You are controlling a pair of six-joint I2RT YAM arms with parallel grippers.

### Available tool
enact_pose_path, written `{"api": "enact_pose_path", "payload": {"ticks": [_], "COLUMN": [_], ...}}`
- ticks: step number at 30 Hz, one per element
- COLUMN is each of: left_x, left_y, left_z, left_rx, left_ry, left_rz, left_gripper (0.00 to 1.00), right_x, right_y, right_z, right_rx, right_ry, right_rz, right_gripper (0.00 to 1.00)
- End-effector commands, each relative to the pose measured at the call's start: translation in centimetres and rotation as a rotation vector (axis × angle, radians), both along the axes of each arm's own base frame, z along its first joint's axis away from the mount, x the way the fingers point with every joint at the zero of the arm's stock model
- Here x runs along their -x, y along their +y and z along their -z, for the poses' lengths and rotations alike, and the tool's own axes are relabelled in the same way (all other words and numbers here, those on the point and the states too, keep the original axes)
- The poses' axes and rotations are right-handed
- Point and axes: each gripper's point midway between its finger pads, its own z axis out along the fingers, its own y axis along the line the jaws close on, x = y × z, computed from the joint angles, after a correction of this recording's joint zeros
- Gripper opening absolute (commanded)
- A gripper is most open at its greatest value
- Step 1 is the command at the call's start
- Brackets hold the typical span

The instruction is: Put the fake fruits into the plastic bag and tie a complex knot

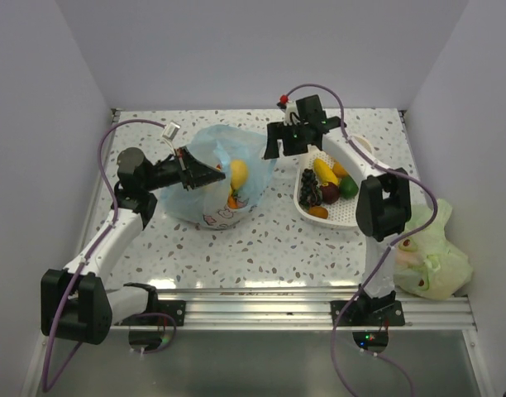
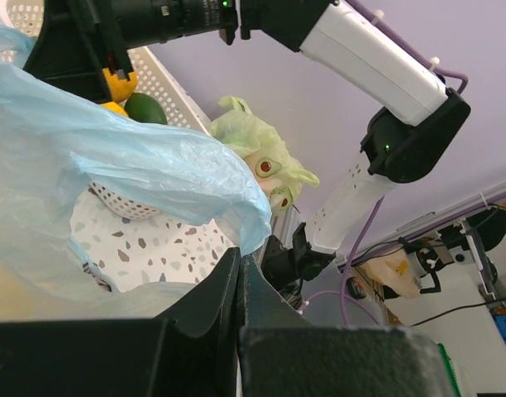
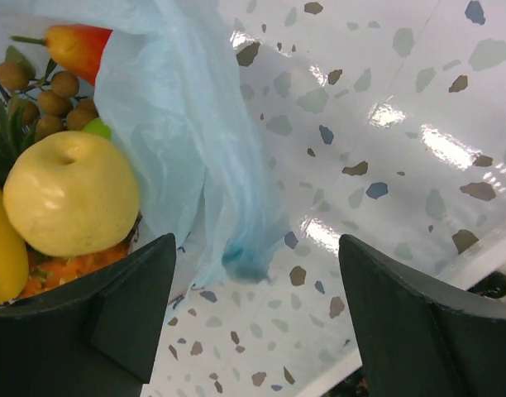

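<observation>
The light-blue plastic bag (image 1: pixel 210 192) stands mouth open at mid-table, with a yellow fruit (image 1: pixel 238 174) and an orange one inside. My left gripper (image 2: pixel 239 258) is shut on the bag's rim (image 2: pixel 236 217) and holds its left side up. At the bag's right edge my right gripper (image 3: pixel 257 248) hangs open, and a loose blue handle strip (image 3: pixel 205 157) dangles between its fingers without touching them. In the right wrist view the bag holds a yellow apple (image 3: pixel 71 192), a red-orange fruit (image 3: pixel 81 45) and a brown berry cluster (image 3: pixel 53 99). No knot is in view.
A white perforated basket (image 1: pixel 342 217) right of the bag holds more fake fruits: yellow (image 1: pixel 325 172), green (image 1: pixel 349 188), dark purple (image 1: pixel 310 187) and orange (image 1: pixel 318 212). A pale green bag (image 1: pixel 431 252) lies at the table's right edge. White walls close in the sides and back.
</observation>
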Motion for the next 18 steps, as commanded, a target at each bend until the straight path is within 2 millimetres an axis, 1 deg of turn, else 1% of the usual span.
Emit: {"api": "enact_pose_path", "payload": {"ticks": [1, 2, 3, 4, 5, 6, 7, 8, 9, 10, 11, 12, 13, 14, 15, 17, 18], "left_x": [-0.1, -0.1, -0.2, -0.2, -0.2, -0.4, -0.4, -0.4, -0.5, -0.2, -0.1, 0.1, 0.0, -0.1, -0.4, -0.9, -2.0], "left_y": [0.3, 0.3, 0.3, 0.4, 0.5, 0.6, 0.7, 0.8, 1.0, 1.2, 1.5, 1.8, 2.3, 2.7, 3.4, 4.5, 6.2], "left_z": [-0.7, -0.6, -0.9, -0.6, -0.6, -1.3, -0.9, -1.1, -2.1, -1.9, -2.2, -2.4, -2.8, -3.1, -3.6, -4.5, -5.3], "left_rx": [-0.019, -0.024, -0.030, -0.048, -0.059, -0.072, -0.107, -0.123, -0.138, -0.172, -0.191, -0.221, -0.258, -0.279, -0.326, -0.389, -0.469], "left_ry": [-0.063, -0.066, -0.075, -0.078, -0.087, -0.110, -0.122, -0.140, -0.177, -0.192, -0.208, -0.183, -0.241, -0.257, -0.280, -0.314, -0.341], "left_rz": [-0.005, -0.005, -0.008, -0.010, -0.015, -0.026, -0.032, -0.037, -0.050, -0.047, -0.053, -0.066, -0.082, -0.103, -0.144, -0.226, -0.337], "left_gripper": [0.00, 0.00, 0.00, 0.00, 0.00, 0.00, 0.00, 0.00, 0.00, 0.00, 0.00, 0.00, 0.00, 0.00, 0.00, 0.00, 0.00], "right_x": [-1.7, -1.8, -1.8, -1.7, -1.2, -0.9, -0.8, 0.0, 0.3, 0.4, 0.9, 2.0, 2.3, 2.7, 3.9, 4.7, 5.5], "right_y": [1.8, 2.0, 2.3, 2.3, 2.4, 2.3, 1.8, 1.5, 1.1, 0.3, -0.1, -0.3, -1.0, -1.3, -1.4, -1.5, -1.3], "right_z": [-1.7, -1.8, -2.0, -2.3, -3.3, -4.2, -5.0, -7.2, -8.5, -9.6, -10.8, -13.3, -14.6, -15.6, -17.6, -19.1, -20.4], "right_rx": [-0.094, -0.115, -0.135, -0.146, -0.168, -0.182, -0.192, -0.218, -0.234, -0.245, -0.261, -0.306, -0.325, -0.340, -0.371, -0.391, -0.407], "right_ry": [-0.061, -0.072, -0.066, -0.064, -0.066, -0.073, -0.084, -0.115, -0.134, -0.146, -0.156, -0.183, -0.200, -0.215, -0.244, -0.267, -0.288], "right_rz": [0.004, 0.001, -0.001, -0.002, -0.017, -0.021, -0.017, -0.027, -0.028, -0.019, -0.018, -0.044, -0.037, -0.042, -0.073, -0.091, -0.115], "right_gripper": [0.81, 0.73, 0.62, 0.40, 0.29, 0.20, 0.08, 0.00, 0.00, 0.00, 0.00, 0.00, 0.00, 0.00, 0.00, 0.00, 0.00]}}
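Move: The bag's free rim corner hangs between my open right fingers, about 1 cm ahead, 1 cm left and 2 cm below the fingertips' midpoint. From that hand, the yellow apple in the bag is roughly 12 cm left, 4 cm back and 7 cm lower. The black grapes are about 9 cm right, 9 cm back and 10 cm lower. For my left hand, already pinching the rim, that corner is some 15 cm right, 13 cm ahead and 15 cm lower. I dip my right hand a final 2 cm onto the bag's loose rim corner, shut my fingers to pinch it, then sweep it up about 16 cm, easing a little back and right as the fingers tilt about 20 degrees towards level. My left hand keeps its pinch on the rim, sinks slightly, then rises some 5 cm and draws nearly 3 cm left, its fingertips tipping down. ##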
